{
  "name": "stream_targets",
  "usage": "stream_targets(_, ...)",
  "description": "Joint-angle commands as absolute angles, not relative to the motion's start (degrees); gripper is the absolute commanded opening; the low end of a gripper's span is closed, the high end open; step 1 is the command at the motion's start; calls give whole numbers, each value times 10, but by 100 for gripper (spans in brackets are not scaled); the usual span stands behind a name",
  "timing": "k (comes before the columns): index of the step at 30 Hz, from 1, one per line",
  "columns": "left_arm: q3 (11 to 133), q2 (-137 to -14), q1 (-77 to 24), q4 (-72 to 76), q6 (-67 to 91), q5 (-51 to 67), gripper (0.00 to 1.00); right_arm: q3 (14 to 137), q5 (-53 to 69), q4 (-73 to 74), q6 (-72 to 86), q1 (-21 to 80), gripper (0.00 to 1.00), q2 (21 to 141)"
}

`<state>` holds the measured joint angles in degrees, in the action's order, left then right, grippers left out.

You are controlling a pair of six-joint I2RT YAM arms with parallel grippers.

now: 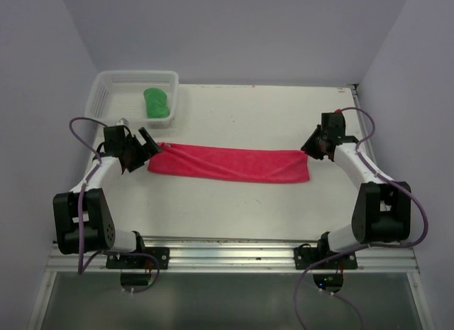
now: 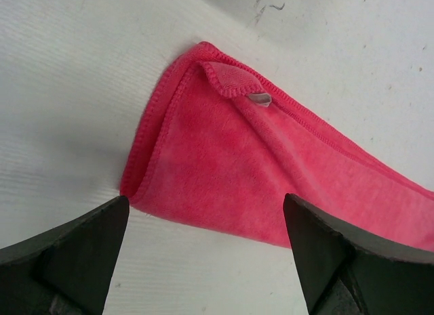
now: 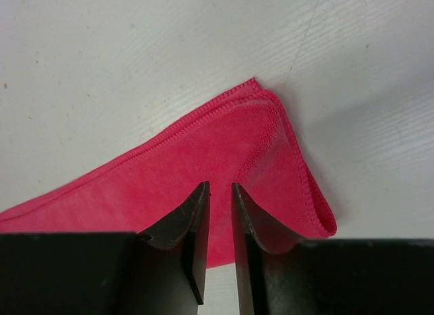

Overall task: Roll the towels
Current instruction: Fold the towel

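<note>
The pink-red towel (image 1: 227, 163) lies flat as a long folded strip across the middle of the table. Its left end (image 2: 224, 159) sits just beyond my left gripper (image 1: 147, 142), whose jaws stand wide open (image 2: 207, 200) with nothing between them. A small label shows at that end's far corner. My right gripper (image 1: 310, 147) hovers over the towel's right end (image 3: 203, 166); its fingers (image 3: 220, 185) stand a narrow gap apart, with no cloth pinched between them. The green towel (image 1: 155, 103) lies bunched inside the basket.
A white mesh basket (image 1: 106, 89) stands at the table's back left corner, just behind my left gripper. Grey walls close in the table at the back and on both sides. An aluminium rail (image 1: 227, 252) runs along the near edge.
</note>
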<state>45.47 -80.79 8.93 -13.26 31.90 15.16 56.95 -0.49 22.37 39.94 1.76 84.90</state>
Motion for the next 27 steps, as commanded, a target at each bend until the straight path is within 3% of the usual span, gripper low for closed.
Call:
stream_targets(1, 432, -778, 90, -145, 263, 115, 100, 544, -3, 197, 381, 25, 21, 822)
stream_targets(4, 427, -779, 90, -135, 252, 117, 100, 533, -3, 183, 361, 44, 11, 826)
stream_targets(10, 435, -787, 89, -112, 243, 142, 100, 541, 10, 180, 325, 105, 3, 863)
stream_targets(13, 439, -795, 84, -114, 238, 140, 89, 539, 16, 178, 320, 120, 2, 877)
stream_targets(17, 433, -806, 82, -113, 244, 140, 62, 541, 22, 177, 315, 132, 1, 916)
stream_targets(20, 426, -808, 79, -112, 248, 136, 50, 539, 23, 170, 313, 132, 1, 932)
stream_targets(27, 429, -819, 76, -121, 245, 122, 42, 539, 31, 164, 311, 134, 1, 952)
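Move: The red towel lies stretched between my hands. The part of its right end I head for is about 4 cm back and 7 cm left of my right hand, 8 cm below, with its right edge 3 cm back and roughly level sideways. From my left hand, the towel's left end is some 2 cm ahead and 2 cm right, 6 cm below. The green towel in the basket is about 20 cm straight ahead of that hand. I swing my closing right hand about 7 cm left, in from the towel's right edge, while drawing back 3 cm, then drop it to a total of some 7 cm until its shut tips are at the cloth; the wrist turns about 20 degrees counter-clockwise and steepens slightly. My left hand eases back and lowers about 2 cm over the towel's left end, its wide-open fingers closing to under half. ##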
